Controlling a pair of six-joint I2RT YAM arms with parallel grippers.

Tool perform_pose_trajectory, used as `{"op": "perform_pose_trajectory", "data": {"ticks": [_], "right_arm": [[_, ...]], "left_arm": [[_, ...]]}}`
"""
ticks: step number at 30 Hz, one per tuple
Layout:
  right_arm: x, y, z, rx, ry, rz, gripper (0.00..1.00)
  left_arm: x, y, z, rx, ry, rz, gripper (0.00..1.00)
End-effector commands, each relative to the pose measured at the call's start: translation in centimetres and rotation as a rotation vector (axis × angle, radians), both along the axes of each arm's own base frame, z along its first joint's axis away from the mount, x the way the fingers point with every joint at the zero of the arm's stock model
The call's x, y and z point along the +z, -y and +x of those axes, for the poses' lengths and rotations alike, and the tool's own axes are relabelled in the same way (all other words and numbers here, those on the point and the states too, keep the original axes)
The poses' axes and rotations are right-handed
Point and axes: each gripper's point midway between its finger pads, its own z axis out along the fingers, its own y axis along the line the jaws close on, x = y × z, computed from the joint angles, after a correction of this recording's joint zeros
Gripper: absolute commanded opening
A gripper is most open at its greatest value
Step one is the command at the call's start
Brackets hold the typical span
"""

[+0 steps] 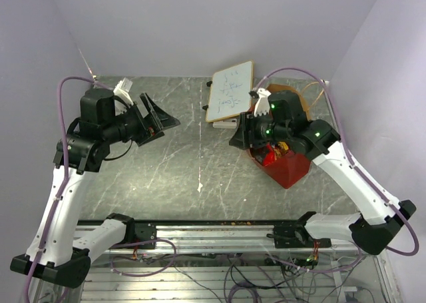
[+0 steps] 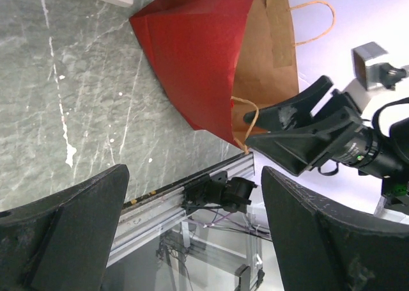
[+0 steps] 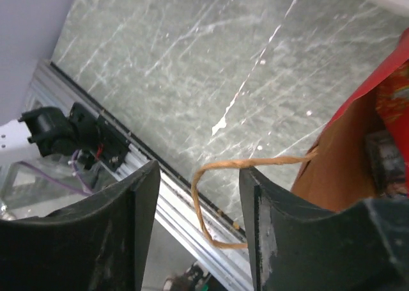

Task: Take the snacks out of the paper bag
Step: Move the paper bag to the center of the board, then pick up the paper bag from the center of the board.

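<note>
The paper bag (image 1: 290,170) lies tilted at the right of the table, red outside and brown inside (image 2: 268,54). Snacks (image 1: 271,154) show as red and yellow wrappers in its mouth. In the right wrist view a red packet (image 3: 393,99) and a dark bar (image 3: 383,157) lie inside the bag. My right gripper (image 1: 241,138) hovers at the bag's mouth with its jaws apart. The twisted paper handle (image 3: 208,195) loops loosely between them, unpinched. My left gripper (image 1: 163,123) hangs wide open in the air over the left of the table, holding nothing.
A small whiteboard with a wooden frame (image 1: 231,90) leans on a white base behind the bag. The metal rail (image 1: 200,230) runs along the table's near edge, with cables below it. White walls close in the back and the sides.
</note>
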Motion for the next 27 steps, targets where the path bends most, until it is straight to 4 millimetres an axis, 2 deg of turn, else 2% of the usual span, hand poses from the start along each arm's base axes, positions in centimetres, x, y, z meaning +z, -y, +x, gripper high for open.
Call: {"op": "perform_pose_trajectory", "data": {"ticks": [1,7,10,12,16,18,20,22,24,27], "right_arm": [[3.7,2.0,1.0,-0.102,0.100,-0.028,0.59],[6.2,6.6,0.8,-0.250,0.176,-0.128,0.87],[7.2,9.4,1.3,-0.358,0.216,-0.217,0.91],[7.9,11.4,2.0,-0.433,0.248,-0.298,0.91],[9.4,15.2,4.0,-0.593,0.326,-0.479,0.93],[10.3,16.9,5.3,-0.668,0.359,-0.542,0.94],[10.3,18.8,7.1,-0.712,0.363,-0.599,0.95],[9.8,21.2,9.2,-0.751,0.341,-0.578,0.95],[9.4,22.8,10.8,-0.772,0.336,-0.533,0.95],[8.4,23.8,12.9,-0.791,0.331,-0.459,0.95]], "left_arm": [[2.0,1.0,0.0,-0.032,0.057,-0.102,0.95],[1.6,2.0,0.8,-0.055,0.042,-0.155,0.95],[0.9,3.1,1.4,-0.069,0.022,-0.177,0.95],[0.6,4.7,1.7,-0.091,0.020,-0.188,0.95],[-0.1,9.7,1.2,-0.182,0.000,-0.183,0.95],[-0.8,12.0,1.0,-0.222,-0.019,-0.169,0.95],[-1.5,14.2,0.6,-0.260,-0.032,-0.153,0.95],[-2.3,16.5,0.0,-0.312,-0.048,-0.138,0.95],[-2.7,18.7,-0.4,-0.362,-0.060,-0.122,0.95],[-3.6,20.8,-0.6,-0.420,-0.082,-0.071,0.95]]}}
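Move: The bag's left handle lies in the right hand's parting fingers, level with the hand point. From the left hand it is about 22 cm to the right, 1 cm back and 7 cm lower. The bag's right handle, next for the right hand, is some 13 cm ahead of that hand, 25 cm to its right and 3 cm below. The bag's middle is about 15 cm right, 2 ahead, 16 down; the whiteboard is roughly 25 ahead, 2 left, 25 down. The bag's left handle comes free as the right fingers go on opening wide; the right hand rises some 10 cm while swinging right, then reaches right and forward over the bag towards the right handle, turning strongly clockwise. After a near-still start, the open left hand sweeps about 18 cm right and somewhat down towards the freed left handle, turning clockwise. ##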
